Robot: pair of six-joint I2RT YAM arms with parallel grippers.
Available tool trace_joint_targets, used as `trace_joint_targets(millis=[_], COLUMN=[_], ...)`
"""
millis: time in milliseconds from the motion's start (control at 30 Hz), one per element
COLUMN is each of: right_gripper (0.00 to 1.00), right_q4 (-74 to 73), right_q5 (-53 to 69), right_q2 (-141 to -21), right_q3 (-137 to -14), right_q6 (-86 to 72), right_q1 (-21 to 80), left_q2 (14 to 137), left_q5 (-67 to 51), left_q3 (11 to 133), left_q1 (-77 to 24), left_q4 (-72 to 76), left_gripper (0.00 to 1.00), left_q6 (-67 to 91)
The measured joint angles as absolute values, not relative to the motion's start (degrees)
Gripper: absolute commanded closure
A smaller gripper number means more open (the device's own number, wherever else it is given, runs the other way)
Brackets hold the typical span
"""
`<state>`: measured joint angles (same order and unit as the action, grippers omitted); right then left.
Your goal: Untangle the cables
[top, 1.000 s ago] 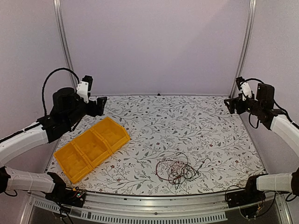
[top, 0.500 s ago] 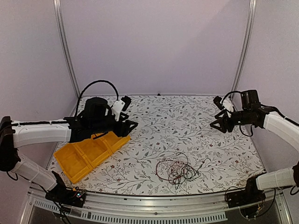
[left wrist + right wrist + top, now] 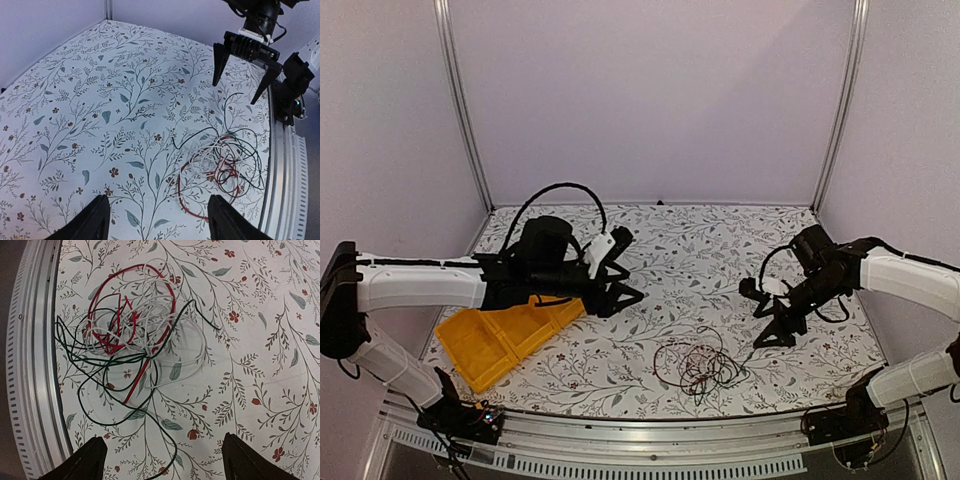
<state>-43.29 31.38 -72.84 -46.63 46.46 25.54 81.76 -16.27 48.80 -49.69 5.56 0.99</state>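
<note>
The cables (image 3: 700, 365) lie as one tangle of dark green, dark red and whitish wires near the table's front edge, right of centre. My left gripper (image 3: 628, 270) is open and empty, up and to the left of the tangle. My right gripper (image 3: 757, 315) is open and empty, just right of it and above the table. The left wrist view shows the tangle (image 3: 220, 160) ahead of my open left gripper (image 3: 160, 220), with the right gripper (image 3: 236, 90) beyond. The right wrist view shows the tangle (image 3: 130, 330) ahead of my open right gripper (image 3: 167, 462).
A yellow divided bin (image 3: 495, 335) sits at the front left, partly under my left arm. The aluminium front rail (image 3: 670, 430) runs close beside the tangle and also shows in the right wrist view (image 3: 35, 365). The table has a floral cloth.
Both arms have swung in from the back corners toward the middle and down toward the tangle. The left arm now reaches over the bin. The cables have not moved.
</note>
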Motion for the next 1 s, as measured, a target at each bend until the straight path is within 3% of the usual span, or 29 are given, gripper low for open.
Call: trace_joint_targets(millis=[267,667,1000], right_gripper=[0.18,0.43,0.9], right_q4=[-45.39,-41.54,-38.96], right_q5=[25.5,22.09,21.5], right_q2=[-73.36,-76.64,-76.58], right_q3=[-42.26,-41.95,-41.95], right_q6=[47.09,41.91,39.66], right_q1=[26.59,26.63,26.63], left_q2=[83.24,83.72,84.62], left_q5=[-18.9,-19.92,-20.21], left_q3=[49.74,50.57,50.76], left_q1=[-49.89,-50.39,-51.16], left_q4=[5.06,4.6,3.99], left_gripper=[0.32,0.32,0.31], left_q6=[0.67,0.62,0.49])
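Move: The green cable's loose tail, where the fingers will close, lies about 5 cm below the right gripper and 2 cm to its right, neither ahead nor back. The tangle's middle is some 12 cm to that gripper's left and 7 cm back; the short green end is about 13 cm left and 4 cm ahead, both 5 cm lower. From the left gripper, the tail lies roughly 29 cm right, 5 cm back and 13 cm below. Lower the open right gripper about 5 cm onto the green cable's loose tail, easing 2 cm right and dipping briefly back before coming forward again, while tipping the fingers some 10 degrees steeper and turning slightly clockwise. Once down, hold the height and close the fingers most of the way around the tail. Let the open left gripper drift about 2 cm back and right, towards the tangle. ##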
